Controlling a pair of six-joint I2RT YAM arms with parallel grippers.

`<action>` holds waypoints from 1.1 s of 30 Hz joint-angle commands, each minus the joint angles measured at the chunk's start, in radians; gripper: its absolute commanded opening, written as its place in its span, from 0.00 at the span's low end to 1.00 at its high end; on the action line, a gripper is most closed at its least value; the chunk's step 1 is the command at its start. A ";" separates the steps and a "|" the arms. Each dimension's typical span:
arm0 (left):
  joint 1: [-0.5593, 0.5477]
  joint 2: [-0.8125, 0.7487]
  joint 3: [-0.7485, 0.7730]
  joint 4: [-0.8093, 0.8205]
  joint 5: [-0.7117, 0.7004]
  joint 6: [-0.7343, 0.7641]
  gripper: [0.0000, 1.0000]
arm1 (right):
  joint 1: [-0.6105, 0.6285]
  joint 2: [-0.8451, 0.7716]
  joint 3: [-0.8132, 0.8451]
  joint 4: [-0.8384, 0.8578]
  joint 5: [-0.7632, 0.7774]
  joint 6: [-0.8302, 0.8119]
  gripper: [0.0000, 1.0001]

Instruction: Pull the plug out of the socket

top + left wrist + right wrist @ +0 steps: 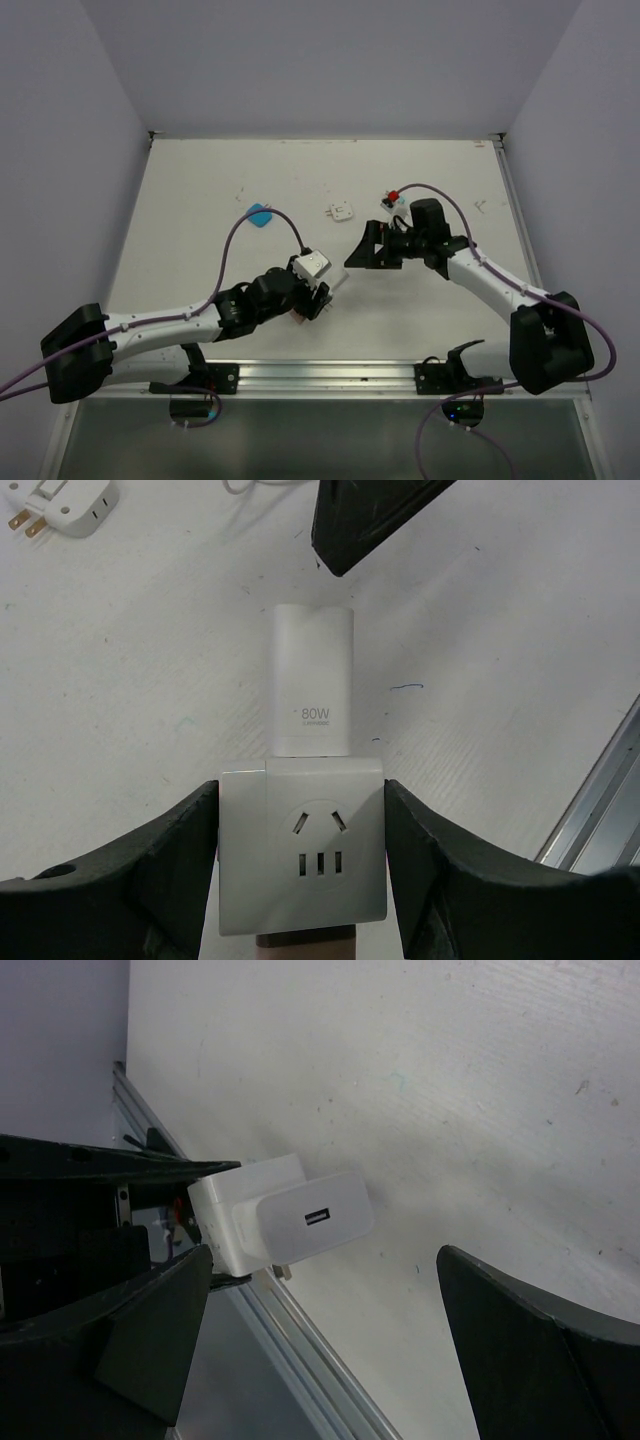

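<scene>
The socket (300,865), a white cube with dark slots on its face, is clamped between the black fingers of my left gripper (300,805), which is shut on its two sides. The plug (312,680), a white block marked 80W, sticks out of the socket's far face. In the right wrist view the plug (315,1218) shows its end port, with the socket (225,1215) behind it. My right gripper (335,1345) stands wide open, facing the plug's end a short way off and touching nothing. From above, the left gripper (318,286) holds the socket (312,264), and the right gripper (356,252) is just right of it.
A small white plug block (339,212) lies at mid-table, and its prongs show in the left wrist view (65,505). A blue object (260,217) lies to its left and a red-and-white piece (392,197) to its right. The metal rail (330,375) runs along the near edge.
</scene>
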 commanded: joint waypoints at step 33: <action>0.007 -0.070 -0.015 0.264 0.016 -0.021 0.00 | 0.045 0.157 0.008 0.232 -0.290 0.136 0.45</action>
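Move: The white 80W plug, still in the socket that the left hand grips, lies from the right hand about 5 cm to the left, 3 cm back and 4 cm lower; the socket itself is some 9 cm left, 6 cm back and 3 cm down. A loose white adapter lies on the table about 18 cm ahead, 4 cm left and 10 cm below. From the left hand the plug is roughly 4 cm ahead, 4 cm right and a centimetre lower. The right hand goes about 4 cm left and 2 cm back onto the free end of the white plug, dipping slightly and then rising again as the wrist turns some 15 degrees, and from midway its wide-open fingers close until they pinch the plug's sides. Meanwhile the left hand keeps its grip on the socket and lifts it about 3 cm, easing a little right towards the right hand. ##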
